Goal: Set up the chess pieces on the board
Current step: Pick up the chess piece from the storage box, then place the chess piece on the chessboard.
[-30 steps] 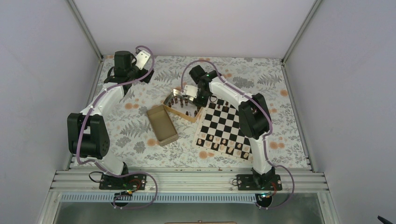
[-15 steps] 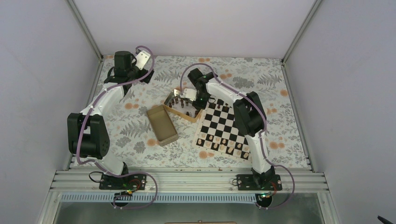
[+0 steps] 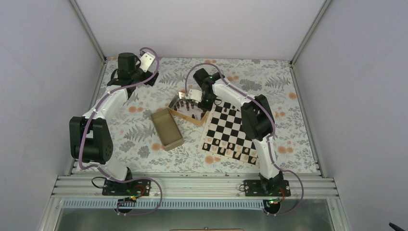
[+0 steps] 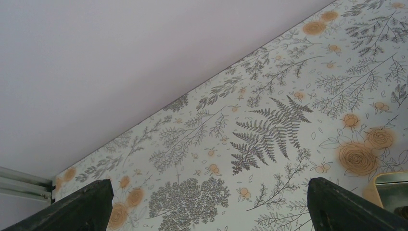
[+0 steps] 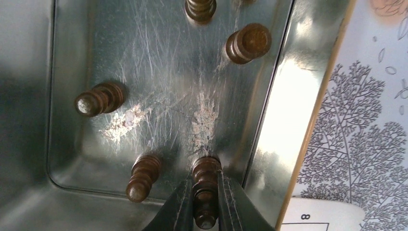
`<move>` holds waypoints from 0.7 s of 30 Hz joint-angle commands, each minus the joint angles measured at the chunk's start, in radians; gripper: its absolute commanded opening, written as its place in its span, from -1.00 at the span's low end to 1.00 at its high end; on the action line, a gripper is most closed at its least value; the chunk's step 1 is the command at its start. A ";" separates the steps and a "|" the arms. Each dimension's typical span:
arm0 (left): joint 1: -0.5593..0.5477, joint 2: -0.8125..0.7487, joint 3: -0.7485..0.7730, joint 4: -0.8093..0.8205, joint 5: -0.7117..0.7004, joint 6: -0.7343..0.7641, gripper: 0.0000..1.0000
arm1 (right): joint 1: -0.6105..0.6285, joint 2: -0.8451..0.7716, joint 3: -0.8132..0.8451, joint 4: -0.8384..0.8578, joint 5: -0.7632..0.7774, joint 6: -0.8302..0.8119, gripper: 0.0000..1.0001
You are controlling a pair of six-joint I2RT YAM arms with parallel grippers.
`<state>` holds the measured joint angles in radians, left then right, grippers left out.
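Observation:
Several dark brown chess pieces (image 5: pixel 143 176) stand in a golden tin (image 5: pixel 163 72), seen from above in the right wrist view. My right gripper (image 5: pixel 206 202) reaches down into that tin (image 3: pixel 188 109), by the wall nearest the board, and is shut on one dark piece (image 5: pixel 206 180), a finger pressed on each side. The board (image 3: pixel 231 130) lies to the right of the tin; its corner (image 5: pixel 312 219) shows in the wrist view. My left gripper (image 3: pixel 149 60) hangs at the back left, open and empty (image 4: pixel 207 211) above the patterned cloth.
A second golden tin (image 3: pixel 167 128) lies empty, left of the board. Pale pieces (image 3: pixel 226 149) line the board's near rows. The tin's walls stand close around my right fingers. White walls enclose the table at the back and sides.
My right gripper has closed its fingers onto a dark piece in the tin, having shifted slightly left over it. The left arm has not moved.

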<state>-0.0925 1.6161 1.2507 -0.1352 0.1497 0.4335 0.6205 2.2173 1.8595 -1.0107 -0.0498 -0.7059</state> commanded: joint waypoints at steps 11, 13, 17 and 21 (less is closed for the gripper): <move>-0.001 -0.041 -0.010 0.025 -0.014 0.002 1.00 | -0.024 -0.115 0.076 0.019 -0.079 0.019 -0.85; -0.001 -0.041 -0.011 0.025 -0.015 0.002 1.00 | -0.032 -0.124 0.078 0.023 -0.097 0.021 -0.85; -0.001 -0.040 -0.010 0.025 -0.015 0.001 1.00 | -0.034 -0.122 0.076 0.021 -0.101 0.022 -0.85; 0.000 -0.042 -0.010 0.027 -0.018 0.004 1.00 | -0.044 -0.133 0.076 0.023 -0.095 0.023 -0.84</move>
<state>-0.0925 1.6012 1.2499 -0.1287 0.1387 0.4335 0.5884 2.1174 1.9171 -0.9951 -0.1230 -0.7006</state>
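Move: Right of the right hand, whose fingers are already shut on a dark chess piece at the storage box's right end, lies the chessboard, its middle about 15 cm to the right, 10 cm back and 3 cm lower. A dark piece on its far row stands 13 cm right and 1 cm ahead. Loose in the box, one piece lies 3 cm back and 1 cm left, another 3 cm back and 5 cm left. From the left hand, the board's middle is some 40 cm right, 23 cm back and 20 cm below. Lifting the gripped chess piece out of the storage box, the right hand climbs about 7 cm, slowly at first and then faster, easing off at the top and drifting some 2 cm forward. The fingers keep their hold while the wrist tilts roughly 10 degrees, swinging the fingertips to the left and a little forward. ##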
